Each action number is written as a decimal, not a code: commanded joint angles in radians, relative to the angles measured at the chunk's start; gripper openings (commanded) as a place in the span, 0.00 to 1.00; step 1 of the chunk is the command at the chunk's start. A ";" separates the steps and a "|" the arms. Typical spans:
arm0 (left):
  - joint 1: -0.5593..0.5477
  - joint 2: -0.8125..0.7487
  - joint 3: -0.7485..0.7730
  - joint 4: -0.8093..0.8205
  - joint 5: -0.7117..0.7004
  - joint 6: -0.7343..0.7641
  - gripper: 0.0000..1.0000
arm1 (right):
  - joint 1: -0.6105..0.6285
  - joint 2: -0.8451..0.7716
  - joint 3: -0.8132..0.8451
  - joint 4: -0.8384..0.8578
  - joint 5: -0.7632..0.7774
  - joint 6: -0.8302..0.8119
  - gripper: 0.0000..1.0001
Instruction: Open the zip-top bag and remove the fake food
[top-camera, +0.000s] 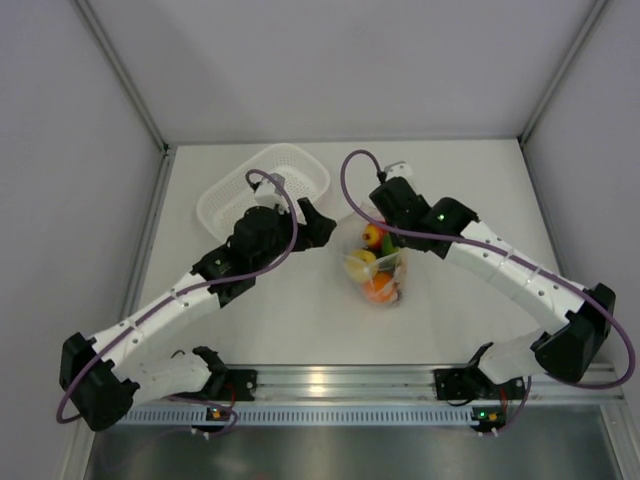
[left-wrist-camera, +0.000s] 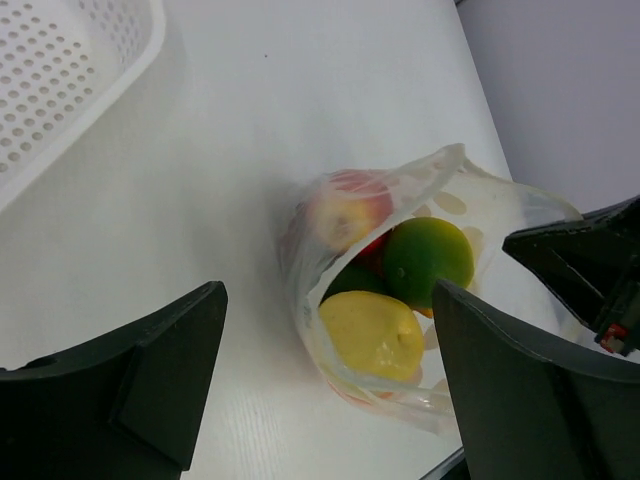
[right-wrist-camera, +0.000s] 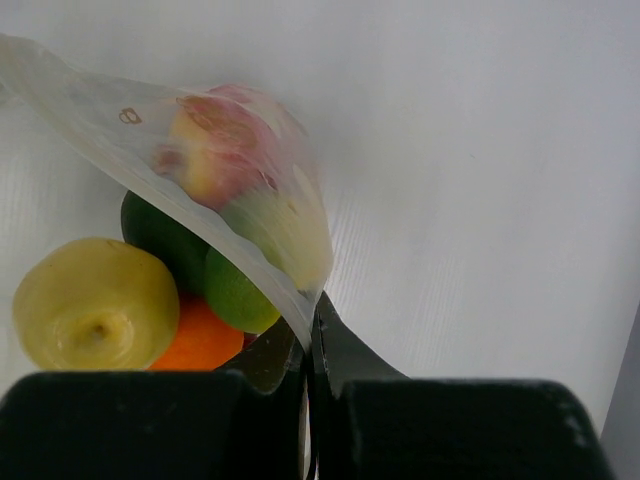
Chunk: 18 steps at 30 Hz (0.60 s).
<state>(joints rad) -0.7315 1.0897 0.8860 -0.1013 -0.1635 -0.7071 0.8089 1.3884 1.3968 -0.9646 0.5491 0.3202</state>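
The zip-top bag (top-camera: 352, 240) lies at the table's middle, its mouth gaping toward my left wrist camera. Inside is the fake food: a yellow apple (left-wrist-camera: 372, 335) at the front, a green fruit (left-wrist-camera: 428, 260) behind it, and a red apple (left-wrist-camera: 345, 205) seen through the plastic. An orange (right-wrist-camera: 200, 340) shows under the yellow apple in the right wrist view. My right gripper (right-wrist-camera: 310, 325) is shut on the bag's rim (right-wrist-camera: 290, 300) and holds that side up. My left gripper (left-wrist-camera: 325, 400) stands open just in front of the bag's mouth, holding nothing.
A white perforated basket (top-camera: 265, 185) sits at the back left, just behind my left gripper (top-camera: 320, 226). My right gripper (top-camera: 378, 222) is close to the left one across the bag. Grey walls enclose the table on three sides.
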 joint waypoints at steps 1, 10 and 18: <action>-0.052 -0.010 0.118 -0.020 -0.025 0.066 0.88 | 0.016 -0.028 0.016 0.063 0.025 0.026 0.00; -0.226 0.133 0.258 -0.086 -0.088 0.164 0.68 | 0.016 -0.101 -0.058 0.157 -0.052 0.048 0.00; -0.290 0.254 0.298 -0.121 -0.132 0.216 0.62 | 0.015 -0.158 -0.107 0.202 -0.066 0.074 0.00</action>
<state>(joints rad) -0.9779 1.3167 1.1278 -0.1951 -0.2405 -0.5411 0.8093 1.2716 1.2865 -0.8505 0.4862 0.3721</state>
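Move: The yellow apple, in the open mouth of the bag, lies about 8 cm to the left hand's right, 6 cm nearer the bases and 8 cm below. From that same hand, the red apple is 2 cm ahead and 11 cm right, the green fruit 2 cm back and 15 cm right, and the orange 11 cm back and 13 cm right. The shut right fingers hold the bag's rim; the yellow apple is 8 cm left of them, 7 cm back and some 6 cm lower. The bag's open mouth is what the empty left hand swings over to: about 9 cm right and a little back, arcing up some 5 cm over the near rim and sinking again above the yellow apple. On the way it turns about 15 degrees clockwise, rolls its left side up, and its wide-open fingers narrow partly. The right hand keeps pinching the rim almost in place, rolling slightly. ##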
